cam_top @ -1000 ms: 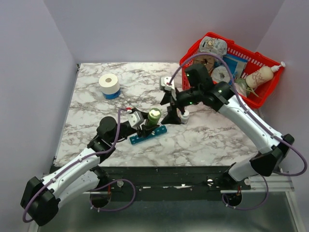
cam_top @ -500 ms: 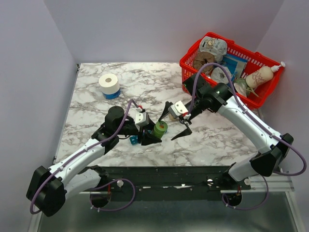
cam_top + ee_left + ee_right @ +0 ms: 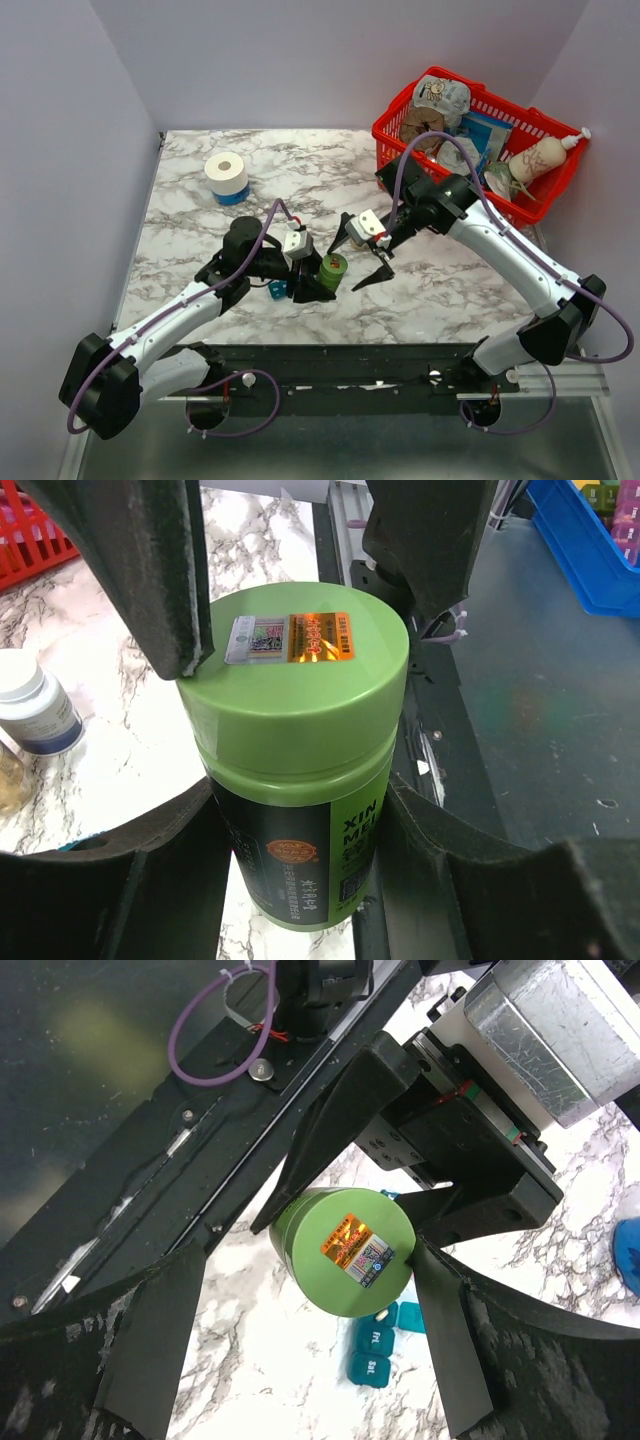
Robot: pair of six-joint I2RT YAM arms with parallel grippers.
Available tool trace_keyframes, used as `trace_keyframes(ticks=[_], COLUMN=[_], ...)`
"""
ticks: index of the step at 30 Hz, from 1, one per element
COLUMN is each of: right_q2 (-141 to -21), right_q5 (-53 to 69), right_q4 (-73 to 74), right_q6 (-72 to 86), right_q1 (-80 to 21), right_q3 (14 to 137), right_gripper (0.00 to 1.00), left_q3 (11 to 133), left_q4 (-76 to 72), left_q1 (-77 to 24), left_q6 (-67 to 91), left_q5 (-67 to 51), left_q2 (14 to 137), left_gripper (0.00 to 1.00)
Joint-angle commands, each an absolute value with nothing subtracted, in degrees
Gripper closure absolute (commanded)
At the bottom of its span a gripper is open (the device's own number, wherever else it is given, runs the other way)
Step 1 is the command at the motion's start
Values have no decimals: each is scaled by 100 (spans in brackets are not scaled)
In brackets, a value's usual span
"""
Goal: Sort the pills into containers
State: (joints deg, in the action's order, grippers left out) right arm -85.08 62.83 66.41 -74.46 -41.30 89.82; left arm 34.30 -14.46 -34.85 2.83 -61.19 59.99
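Observation:
My left gripper [image 3: 312, 280] [image 3: 300, 815] is shut on the body of a green pill bottle [image 3: 333, 270] [image 3: 300, 730], which is tilted with its green lid [image 3: 350, 1250] toward the right arm. My right gripper [image 3: 347, 267] [image 3: 305, 1255] is open, with one finger on each side of that lid. Its right finger reaches the lid's rim and the left one stands apart. The teal containers [image 3: 372, 1345] [image 3: 277, 290] lie on the marble just under the bottle, mostly hidden. One small white pill [image 3: 381, 1315] rests on a closed lid.
A white bottle [image 3: 35, 705] stands on the marble beyond the green one. A red basket [image 3: 545, 200] full of goods sits at the back right. A white roll [image 3: 226, 175] is at the back left. The table's front edge and a black rail [image 3: 330, 360] lie close below the grippers.
The left gripper has carried the green bottle toward the front edge and tilted it. The right gripper swung down from the back to flank the lid, and its jaws have narrowed slightly.

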Motion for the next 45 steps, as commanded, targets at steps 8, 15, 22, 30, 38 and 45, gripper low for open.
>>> trace_keyframes(ticks=[8, 15, 22, 30, 38, 45], right_q2=[-8490, -8622, -8912, -9027, -8833, -8701], right_q5=[6627, 6530, 6486, 6478, 6328, 5978], right_q4=[6899, 6820, 6917, 7365, 6962, 5558], right_q6=[-7497, -7356, -7260, -7392, -6559, -4669], right_q1=[-4254, -4263, -4263, -4263, -4263, -4263], right_q3=[9360, 9334, 9562, 9721, 9396, 8693], right_gripper=[8, 8, 14, 32, 51, 57], left_q3=[3727, 3805, 3894, 3982, 4192, 3930], left_q4=[-1837, -1802, -1635, -1327, -923, -2125], left_q1=[-3489, -3498, -3489, -3463, -3410, -3428], left_q6=[185, 202, 123, -167, -483, -238], left_q5=[-6390, -6469, -6548, -6442, -5373, -3870], left_q2=[5959, 6003, 6047, 6056, 5836, 5108], left_gripper=[100, 100, 100, 100, 100, 100])
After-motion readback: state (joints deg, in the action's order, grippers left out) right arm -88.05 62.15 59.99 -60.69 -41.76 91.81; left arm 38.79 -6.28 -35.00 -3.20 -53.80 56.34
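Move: The green bottle's cap, facing up out of the left fingers, is only about 1 cm left of the right hand point and 2 cm below, level with it fore and aft. The amber jar stands roughly 7 cm farther out than the right hand and 6 cm to its right, the white bottle 5 cm out and 11 cm right, the pill organizer 4 cm back and 7 cm left, all some 12 cm lower. From the left hand the cap is about 3 cm right, 1 cm out and 4 cm up. Close the right fingers from nearly wide open to a little over half, pinching the green cap from both sides, after rising slightly, then easing about 1.5 cm down and 1 cm left over it. Keep the left grip on the bottle's body and lift it some 2 cm to meet them; once pinched, carry both hands 1 to 1.5 cm forward, the left turning slightly counter-clockwise, the right slightly clockwise. ##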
